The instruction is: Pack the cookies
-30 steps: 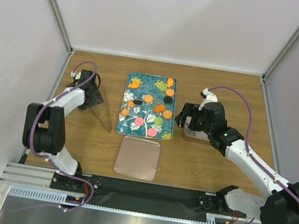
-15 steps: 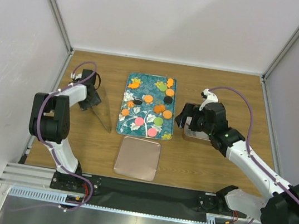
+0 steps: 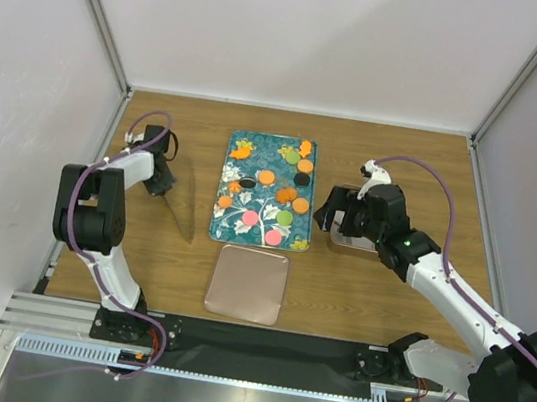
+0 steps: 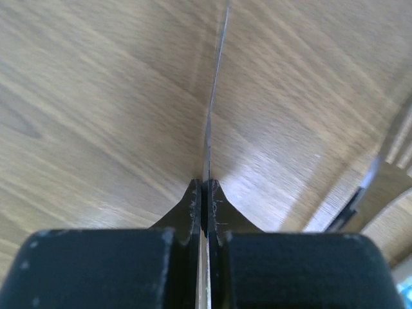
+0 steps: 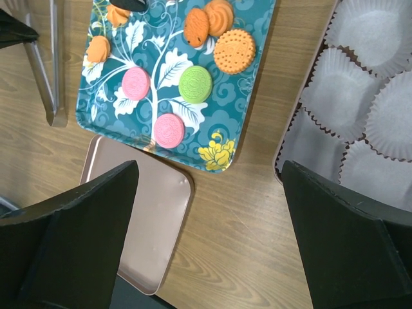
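Several cookies lie on the teal flowered tray (image 3: 226,187): orange (image 3: 266,176), black (image 3: 302,179), pink (image 3: 249,218) and green (image 3: 284,218). The right wrist view shows the green cookie (image 5: 196,84), two pink ones (image 5: 136,83) and orange ones (image 5: 234,51). My left gripper (image 3: 162,185) (image 4: 206,193) is shut on thin metal tongs (image 4: 215,77) left of the tray, and they point toward the near edge (image 3: 183,217). My right gripper (image 3: 331,215) (image 5: 209,174) is open and empty above bare table, between the tray and the tin.
A rose-gold tin lid (image 3: 248,284) (image 5: 129,212) lies in front of the tray. A tin holding white paper cups (image 5: 341,90) stands right of the tray, mostly under my right gripper in the top view. Walls enclose the table on three sides.
My left arm has swung its elbow back and the gripper with the tongs has shifted slightly left. My right arm has barely moved.
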`<move>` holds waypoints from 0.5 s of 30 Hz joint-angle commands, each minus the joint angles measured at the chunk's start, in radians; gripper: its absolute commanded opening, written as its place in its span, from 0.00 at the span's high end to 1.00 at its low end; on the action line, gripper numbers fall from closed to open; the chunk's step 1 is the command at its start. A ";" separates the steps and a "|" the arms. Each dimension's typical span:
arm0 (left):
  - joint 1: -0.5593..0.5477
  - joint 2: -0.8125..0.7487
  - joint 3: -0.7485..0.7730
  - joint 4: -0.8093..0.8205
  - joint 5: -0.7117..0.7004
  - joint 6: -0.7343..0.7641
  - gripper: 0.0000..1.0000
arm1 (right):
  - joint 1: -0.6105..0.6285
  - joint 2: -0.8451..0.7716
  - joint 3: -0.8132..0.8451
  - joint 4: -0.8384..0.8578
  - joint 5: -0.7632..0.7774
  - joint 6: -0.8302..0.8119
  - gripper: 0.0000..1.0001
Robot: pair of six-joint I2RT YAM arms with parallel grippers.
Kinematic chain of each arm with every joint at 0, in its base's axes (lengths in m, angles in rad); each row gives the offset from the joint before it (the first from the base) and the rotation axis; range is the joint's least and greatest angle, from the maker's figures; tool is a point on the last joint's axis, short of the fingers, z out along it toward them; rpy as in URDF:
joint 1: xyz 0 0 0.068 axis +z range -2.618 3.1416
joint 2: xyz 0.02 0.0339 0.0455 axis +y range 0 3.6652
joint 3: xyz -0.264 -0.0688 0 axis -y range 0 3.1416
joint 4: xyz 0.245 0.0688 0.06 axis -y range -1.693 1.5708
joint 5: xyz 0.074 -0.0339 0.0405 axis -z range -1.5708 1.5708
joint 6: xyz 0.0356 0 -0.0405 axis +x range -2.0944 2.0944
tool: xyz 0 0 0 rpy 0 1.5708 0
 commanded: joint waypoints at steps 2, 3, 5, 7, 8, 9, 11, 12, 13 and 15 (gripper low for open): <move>0.002 -0.106 0.032 0.048 0.086 0.019 1.00 | -0.003 -0.025 0.017 0.021 -0.044 -0.006 0.00; 0.000 -0.132 0.032 0.047 0.110 0.020 1.00 | -0.003 -0.025 0.024 0.024 -0.059 -0.009 0.00; 0.000 -0.198 0.022 0.054 0.141 0.022 1.00 | -0.002 -0.025 0.035 0.033 -0.079 -0.011 0.00; 0.000 -0.307 0.006 0.064 0.210 0.015 1.00 | -0.003 -0.026 0.053 0.043 -0.113 -0.009 0.00; -0.001 -0.344 -0.001 0.068 0.237 0.011 1.00 | -0.003 -0.028 0.061 0.055 -0.124 -0.006 0.00; -0.003 -0.426 -0.016 0.083 0.268 0.003 1.00 | -0.003 -0.028 0.066 0.066 -0.163 -0.003 0.00; -0.014 -0.508 -0.033 0.105 0.391 -0.027 1.00 | -0.003 -0.029 0.080 0.114 -0.219 0.017 0.00; -0.032 -0.549 -0.057 0.146 0.435 -0.040 1.00 | -0.003 -0.028 0.083 0.136 -0.284 0.026 0.00; -0.032 -0.633 -0.073 0.172 0.502 -0.078 1.00 | -0.002 -0.028 0.086 0.162 -0.317 0.035 0.00; -0.098 -0.707 -0.131 0.293 0.581 -0.135 1.00 | 0.003 -0.023 0.090 0.259 -0.406 0.080 0.00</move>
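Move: The left hand is already shut on one arm of the tongs at table level; from it the cookie tray's middle lies about 28 cm to the right and 3 cm ahead, while the bare tray is 25 cm right and 20 cm back. From the open right hand the tongs lie some 40 cm left, 6 cm ahead and 17 cm lower. The cookie tray is 18 cm left and 12 cm ahead of that hand, and the cookie box 6 cm right and 8 cm ahead. Upwards, slowly at first and then fast, the left hand lifts the tongs it keeps pinched, some 22 cm, veering about 8 cm right towards the right hand as its wrist tips the fingers up and forward by roughly 40 degrees. The right hand, fingers still wide open, starts to meet it, drifting about 4 cm left and as much up while turning a little counter-clockwise. ##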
